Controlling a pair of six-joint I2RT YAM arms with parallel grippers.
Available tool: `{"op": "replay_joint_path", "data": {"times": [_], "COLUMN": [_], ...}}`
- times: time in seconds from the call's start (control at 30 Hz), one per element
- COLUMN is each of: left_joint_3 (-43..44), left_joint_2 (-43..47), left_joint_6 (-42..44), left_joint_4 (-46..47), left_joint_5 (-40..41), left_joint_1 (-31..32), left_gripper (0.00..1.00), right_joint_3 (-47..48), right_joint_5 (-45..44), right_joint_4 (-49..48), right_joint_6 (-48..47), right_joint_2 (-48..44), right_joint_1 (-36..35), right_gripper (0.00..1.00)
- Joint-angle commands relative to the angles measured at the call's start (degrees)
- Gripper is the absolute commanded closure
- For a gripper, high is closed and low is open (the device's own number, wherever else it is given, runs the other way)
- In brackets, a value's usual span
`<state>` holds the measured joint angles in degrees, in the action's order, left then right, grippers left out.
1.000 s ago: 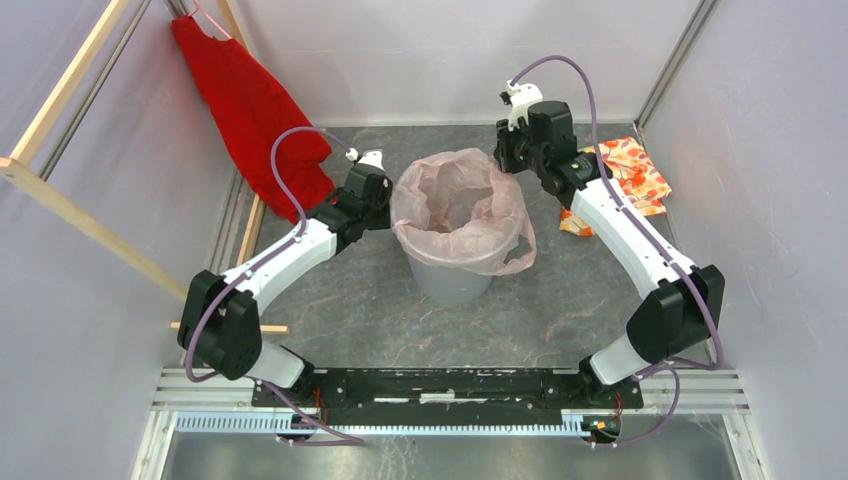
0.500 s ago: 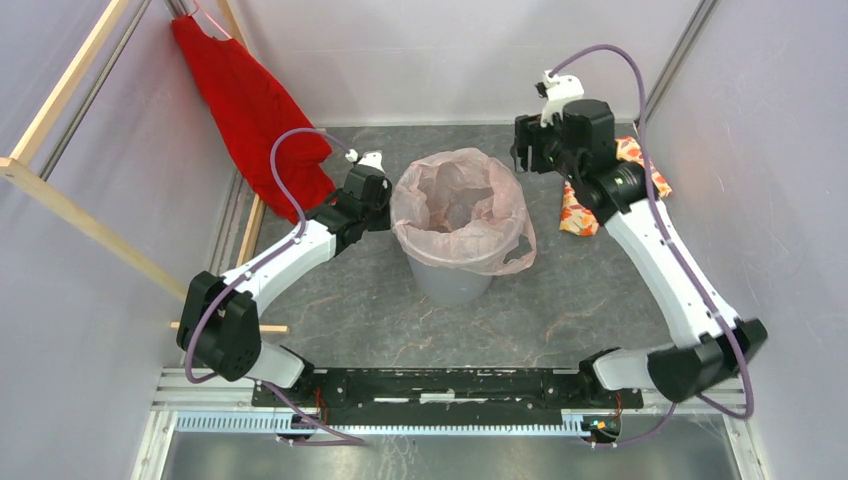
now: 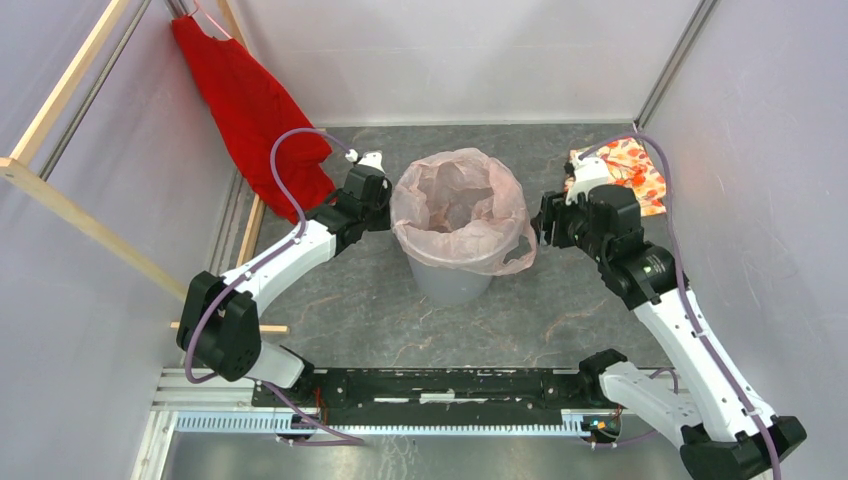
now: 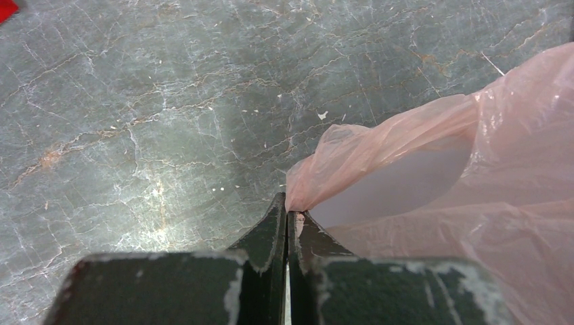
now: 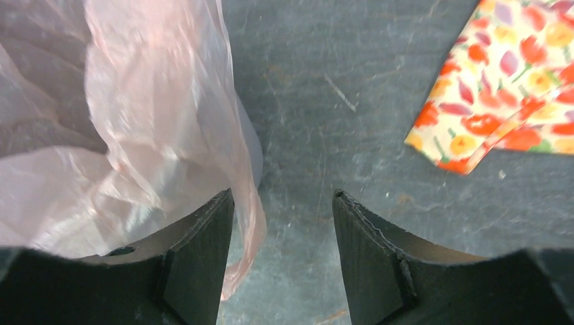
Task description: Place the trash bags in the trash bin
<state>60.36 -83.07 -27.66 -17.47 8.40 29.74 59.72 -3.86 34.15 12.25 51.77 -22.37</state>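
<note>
The pale pink trash bag (image 3: 460, 200) is spread over the rim of the grey trash bin (image 3: 450, 282) at the table's middle, its mouth open upward. My left gripper (image 3: 386, 208) is at the bag's left edge. In the left wrist view it (image 4: 288, 214) is shut on a bunched loop of the trash bag (image 4: 379, 145). My right gripper (image 3: 541, 228) is at the bin's right side. In the right wrist view it (image 5: 283, 198) stands open. A hanging fold of the trash bag (image 5: 247, 210) lies just inside its left finger (image 5: 203, 250), ungripped.
An orange floral cloth (image 3: 628, 168) lies on the table at the back right, also in the right wrist view as the floral cloth (image 5: 514, 88). A red garment (image 3: 255, 110) hangs at the back left beside a wooden rail (image 3: 80, 215). Pale walls enclose the table.
My right gripper has opened, left the bag's far rim and moved toward the front, to beside the bin's right side. The left arm and the bag have stayed put.
</note>
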Motion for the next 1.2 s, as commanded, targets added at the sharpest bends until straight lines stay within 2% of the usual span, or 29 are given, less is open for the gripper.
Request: {"op": "replay_joint_path", "data": {"times": [0.0, 0.17, 0.27, 0.3, 0.43, 0.57, 1.17], "left_joint_3": [0.9, 1.4, 1.5, 1.4, 0.6, -1.5, -11.4], "left_joint_2": [1.1, 0.9, 0.8, 0.8, 0.9, 1.7, 2.4], "left_joint_6": [-1.4, -1.2, -1.2, -1.2, -1.8, -3.3, -9.1], "left_joint_4": [1.1, 0.6, 0.5, 0.5, -0.4, -0.6, 0.1], "left_joint_5": [-0.1, 0.4, 0.5, 0.6, 1.4, 2.1, 2.6], "left_joint_1": [0.0, 0.0, 0.0, 0.0, 0.0, 0.0, 0.0], "left_gripper": [0.98, 0.98, 0.98, 0.98, 0.98, 0.98, 0.98], "right_joint_3": [-4.7, -10.6, -12.7, -13.5, -15.7, -18.7, -29.0], "right_joint_5": [3.6, 8.2, 8.8, 8.1, 4.2, 3.1, 2.1], "right_joint_4": [-2.3, -6.5, -8.2, -8.6, -8.9, -11.0, -17.1], "right_joint_6": [3.1, 5.6, 6.5, 6.6, 6.4, 6.6, 6.8], "right_joint_2": [-2.3, -3.1, -2.7, -2.6, -0.7, 0.8, 4.9], "right_joint_1": [0.2, 0.2, 0.2, 0.2, 0.2, 0.1, 0.2], "right_gripper": [0.38, 0.39, 0.43, 0.47, 0.70, 0.84, 0.88]}}
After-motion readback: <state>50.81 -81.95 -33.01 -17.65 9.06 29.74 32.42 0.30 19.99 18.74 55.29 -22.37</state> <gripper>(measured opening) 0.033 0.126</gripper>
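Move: The loose edge of the trash bag hangs off the bin's right side, about 2 cm to the right hand's left, 2 cm back and some 9 cm below its open fingers. The trash bin's middle is about 13 cm left of this hand, 2 cm ahead and 14 cm below; the flowered cloth lies some 18 cm ahead, 15 cm right and 26 cm below. From the left hand, still pinching the bag's opposite edge, that loose edge is about 23 cm right, 6 cm back and near its height, and the bin's middle 11 cm right, 4 cm back and 2 cm lower. The right hand sinks beside the bin, drawing back slightly, shuts its fingers on the bag's loose edge about halfway down and carries on down with it pinched, some 17 cm in all, the fingers tipping nearly 20 degrees further down. Once that grip is made, the left hand, which has waited with its own edge held, joins in and pulls it about 6 cm down and some 4 cm back, easing a little to its left, so both hands draw the bag down over the bin's rim together. ##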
